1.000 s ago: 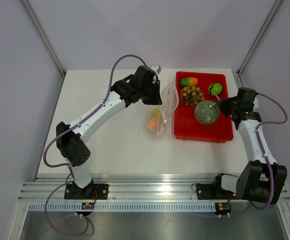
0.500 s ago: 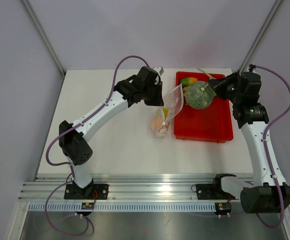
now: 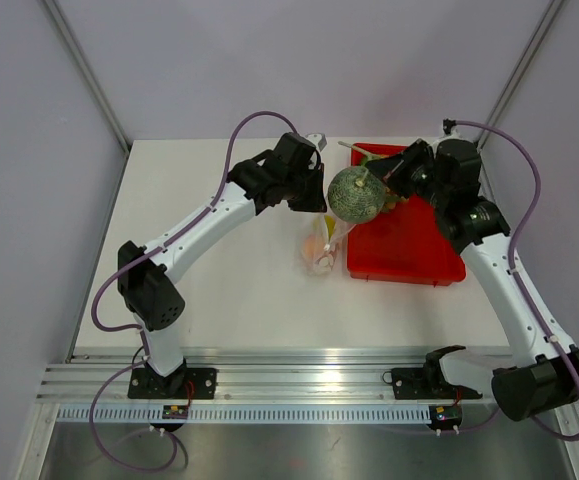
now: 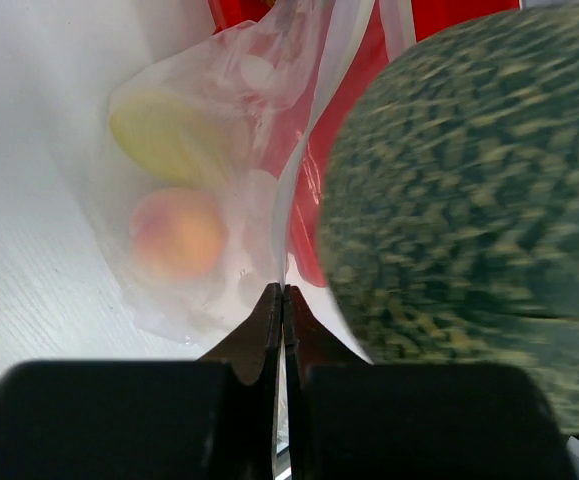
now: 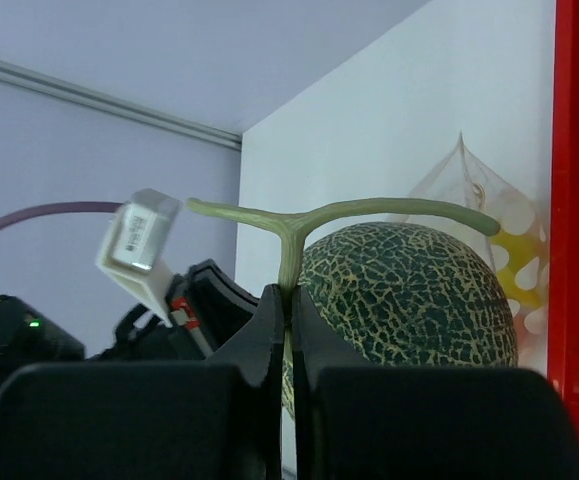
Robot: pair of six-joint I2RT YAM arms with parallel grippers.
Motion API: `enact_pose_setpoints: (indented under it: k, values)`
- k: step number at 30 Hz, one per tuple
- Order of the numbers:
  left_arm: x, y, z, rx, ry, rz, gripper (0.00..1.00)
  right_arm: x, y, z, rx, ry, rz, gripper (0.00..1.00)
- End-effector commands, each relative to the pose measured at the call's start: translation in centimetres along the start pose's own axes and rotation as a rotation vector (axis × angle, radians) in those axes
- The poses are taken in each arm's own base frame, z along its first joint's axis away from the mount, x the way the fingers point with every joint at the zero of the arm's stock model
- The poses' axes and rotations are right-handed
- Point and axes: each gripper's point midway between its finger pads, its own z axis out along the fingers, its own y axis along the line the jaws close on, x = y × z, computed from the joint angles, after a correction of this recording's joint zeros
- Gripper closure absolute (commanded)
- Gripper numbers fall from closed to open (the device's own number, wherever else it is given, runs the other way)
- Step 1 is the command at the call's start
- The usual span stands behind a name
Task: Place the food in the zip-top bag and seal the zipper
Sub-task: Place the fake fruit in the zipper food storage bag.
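My right gripper (image 3: pixel 381 178) is shut on the green T-shaped stem (image 5: pixel 287 262) of the netted melon (image 3: pixel 355 193) and holds it in the air over the mouth of the clear zip-top bag (image 3: pixel 327 243). My left gripper (image 3: pixel 321 205) is shut on the bag's upper edge (image 4: pixel 285 270) and holds it up. Inside the bag lie an orange-peach fruit (image 4: pixel 177 232) and a yellow piece (image 4: pixel 159 132). The melon (image 4: pixel 469 170) fills the right of the left wrist view, close to the bag's opening. The zipper strip is not clearly visible.
The red tray (image 3: pixel 409 245) lies to the right of the bag, its far end partly hidden by my right arm. Other fruits in it are mostly covered. The white table (image 3: pixel 199 290) spreads left and in front of the bag.
My right gripper has lifted the melon out of the red tray and carried it left, from over the tray to above the bag's mouth. The left gripper has kept holding the bag.
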Motion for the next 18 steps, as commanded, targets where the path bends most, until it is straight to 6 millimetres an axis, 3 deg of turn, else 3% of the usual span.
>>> enact_pose_setpoints:
  k: [1, 6, 7, 18]
  values:
    - [-2.0, -1.7, -1.4, 0.062, -0.060, -0.001, 1.00, 1.8, -2.3, 1.5, 0.049, 0.012, 0.007, 1.00]
    - [-2.0, -2.1, -1.5, 0.082, -0.057, -0.003, 1.00, 4.9, -8.5, 2.3, 0.206, 0.065, -0.001, 1.00]
    - [-2.0, -2.2, -1.5, 0.084, -0.056, -0.004, 1.00, 5.2, -8.9, 2.1, 0.216, 0.068, -0.004, 1.00]
    - [-2.0, -2.5, -0.9, 0.118, -0.041, -0.018, 1.00, 5.7, -9.6, 0.4, 0.221, 0.064, -0.101, 1.00]
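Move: The bag's open mouth lies about 16 cm below the right hand, some 5 cm to its left and 3 cm back; the melon hangs between, 8 cm below that hand, 3 cm left and 2 cm back. The tray's middle is roughly 10 cm right of the right hand, 5 cm ahead and 27 cm down. From the left hand, the mouth is 4 cm right, level ahead and back, 4 cm lower; the melon is 6 cm right, 1 cm ahead and 4 cm higher. The right hand, still pinching the melon by its stem, drops fast, about 13 cm nearly straight down with a slight drift back, lowering the melon towards the bag's mouth while its fingers tip about 15 degrees further downward, then checks and eases up barely a centimetre. The left hand stays almost in place with its fingers shut on the bag's lip, holding the bag up beside the descending melon. ##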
